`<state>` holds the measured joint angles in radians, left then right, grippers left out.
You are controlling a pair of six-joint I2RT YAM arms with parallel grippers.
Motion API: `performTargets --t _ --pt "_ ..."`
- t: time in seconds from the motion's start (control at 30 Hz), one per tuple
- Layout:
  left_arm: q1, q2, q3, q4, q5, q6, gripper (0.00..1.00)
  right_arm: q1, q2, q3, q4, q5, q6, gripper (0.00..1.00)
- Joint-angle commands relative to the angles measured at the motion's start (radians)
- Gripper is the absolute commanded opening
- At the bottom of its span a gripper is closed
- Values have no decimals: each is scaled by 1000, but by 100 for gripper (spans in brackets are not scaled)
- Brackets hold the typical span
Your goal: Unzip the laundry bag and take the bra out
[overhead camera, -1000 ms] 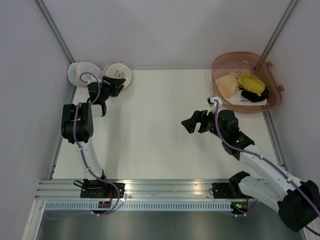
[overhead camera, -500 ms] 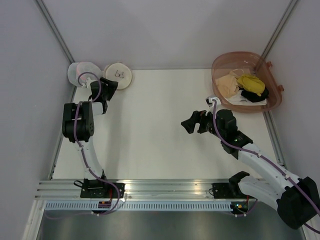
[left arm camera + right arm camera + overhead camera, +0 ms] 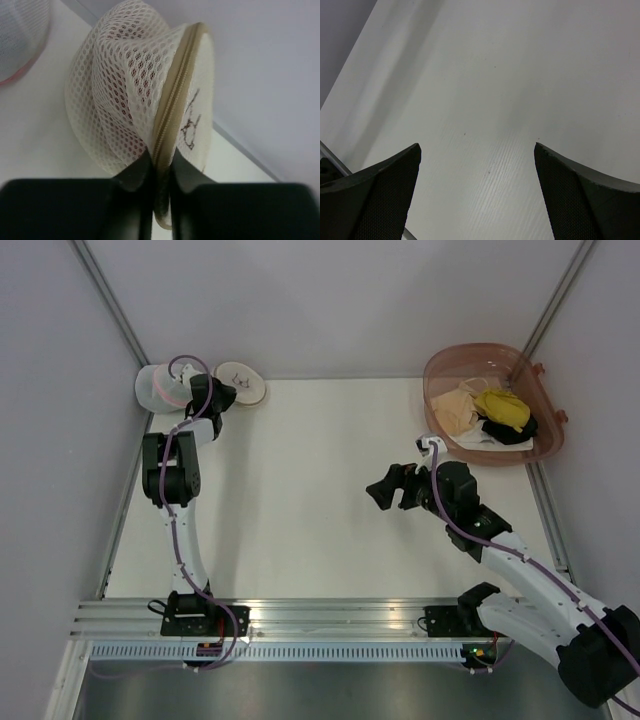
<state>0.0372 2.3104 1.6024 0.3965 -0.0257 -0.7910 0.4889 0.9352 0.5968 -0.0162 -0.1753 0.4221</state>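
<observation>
The cream-beige mesh laundry bag (image 3: 242,385) stands on edge at the table's far left corner, its face with the black bra outline toward the back wall. In the left wrist view the laundry bag (image 3: 125,100) fills the frame, and red shows faintly through the mesh. My left gripper (image 3: 222,398) is shut on the bag's beige zipper band (image 3: 172,115), pinching its near rim (image 3: 161,165). The bra itself is hidden. My right gripper (image 3: 390,487) hangs open and empty over bare table (image 3: 485,100) right of the middle.
A whiter round bag with a pink band (image 3: 163,386) lies just left of the laundry bag; it also shows in the left wrist view (image 3: 20,40). A pink basket (image 3: 450,355) at the far right holds beige, yellow and black garments. Walls close in the corner.
My left gripper has reached farther back and closed on the bag's rim; the bag has tipped up on edge toward the back wall. The right arm has barely moved.
</observation>
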Motion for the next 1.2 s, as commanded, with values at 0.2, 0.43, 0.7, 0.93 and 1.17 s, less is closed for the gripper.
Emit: performTargets --t 0.2,0.43,0.7,0.93,1.17 --pt "1 -71 -39 102 294 -3 2 0 -58 43 -13 152 7 98" --pt "3 -126 -163 379 939 -243 2 2 -127 29 64 462 60 98" --pt "-137 50 -96 1265 1565 -1095 2 -3 -47 122 21 439 53 98" --pt "-258 -78 -239 1262 1832 -1053 2 -15 -16 150 21 269 41 98" --pt "-318 -184 -381 1245 1845 -955 2 -26 7 187 -44 89 -8 98"
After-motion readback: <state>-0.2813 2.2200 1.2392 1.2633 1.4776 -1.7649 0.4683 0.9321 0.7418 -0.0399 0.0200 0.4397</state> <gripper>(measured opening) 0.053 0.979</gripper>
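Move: The laundry bag stands at the left fingers, which already straddle the zipped rim on its near side; its middle is about 5 cm ahead, 3 cm to the right and 3 cm below. The other mesh bag, pink-rimmed, sits some 18 cm left of this hand, 3 cm ahead and 4 cm lower. From the open right gripper, the laundry bag is roughly 40 cm ahead, 37 cm left and 10 cm lower; the clothes basket is 32 cm ahead, 32 cm right and 10 cm lower. The laundry bag's zipped rim is pinched as the left fingers finish closing. The left hand then carries it right, then back and right, about 40 cm in all and 10 cm up at most, turning roughly 90 degrees clockwise until the fingers point right. The open right gripper rises 6 cm, edges forward, swings right, then partly back left towards the bag. ##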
